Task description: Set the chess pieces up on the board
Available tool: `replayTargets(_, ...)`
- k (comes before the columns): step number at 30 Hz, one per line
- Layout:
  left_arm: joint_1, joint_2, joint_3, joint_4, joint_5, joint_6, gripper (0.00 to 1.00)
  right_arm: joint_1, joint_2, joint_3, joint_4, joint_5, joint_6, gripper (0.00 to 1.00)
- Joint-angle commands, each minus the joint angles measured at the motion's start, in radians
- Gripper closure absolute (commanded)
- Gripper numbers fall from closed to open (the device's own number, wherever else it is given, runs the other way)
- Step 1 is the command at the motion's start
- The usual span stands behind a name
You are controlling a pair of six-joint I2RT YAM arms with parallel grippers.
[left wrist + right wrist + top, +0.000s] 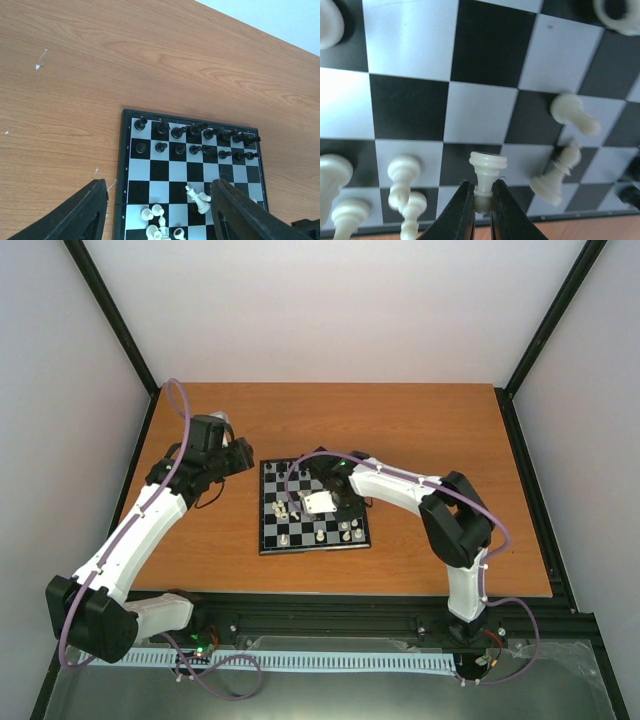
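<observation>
The board point(283, 541) lies mid-table. Black chess pieces point(200, 134) stand in two rows along its far side in the left wrist view. Cream-white pieces lie scattered: a tipped one point(199, 199) and a small heap point(160, 226) on the board's left side. My right gripper point(482, 189) hovers over the board, shut on a cream-white pawn point(488, 167) held by its neck, base pointing away from the fingers. More white pieces point(405, 172) stand or lie around it. My left gripper point(160, 197) is open with nothing between its fingers, beside the board's left edge point(243, 456).
The wooden table point(420, 420) stretches beyond the board on all sides. White walls with black frame posts point(110, 310) enclose it. The right arm point(455, 525) reaches in from the right, its white wrist part covering the board's middle.
</observation>
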Motion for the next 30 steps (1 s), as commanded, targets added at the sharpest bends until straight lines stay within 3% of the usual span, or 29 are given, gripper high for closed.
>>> replayTargets(1,0.009,-0.015,-0.001,0.026,0.012,0.028,0.4,0.034,0.057,0.043,-0.004,0.114,-0.015,0.93)
replayTargets(4,0.009,-0.017,-0.004,0.028,0.015,0.029,0.4,0.036,0.078,0.07,-0.013,0.119,-0.007,0.92)
replayTargets(11,0.008,-0.017,-0.006,0.032,0.035,0.03,0.4,0.037,0.081,0.075,-0.015,0.104,0.002,0.76)
replayTargets(30,0.008,-0.01,-0.014,0.035,0.061,0.034,0.4,0.033,0.079,0.078,-0.005,0.057,0.05,0.7)
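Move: The right hand holds a white pawn upright just over the board. The free light square it goes to lies about 1 cm ahead and 4 cm below. A white pawn stands some 5 cm back and 1 cm right; a lying white piece is about 4 cm ahead, straight on, and another white pawn 4 cm ahead and 3 cm left. From the left hand that square is roughly 22 cm right, 4 cm back and 21 cm below. The white pawn's base meets the board as the right hand sinks about 2 cm, and the fingers then part to about a quarter open and let go of its head. While opening, the hand eases up about half a centimetre and shifts roughly 1 cm forward and a little left, then hovers with the fingertips still either side of the pawn. ##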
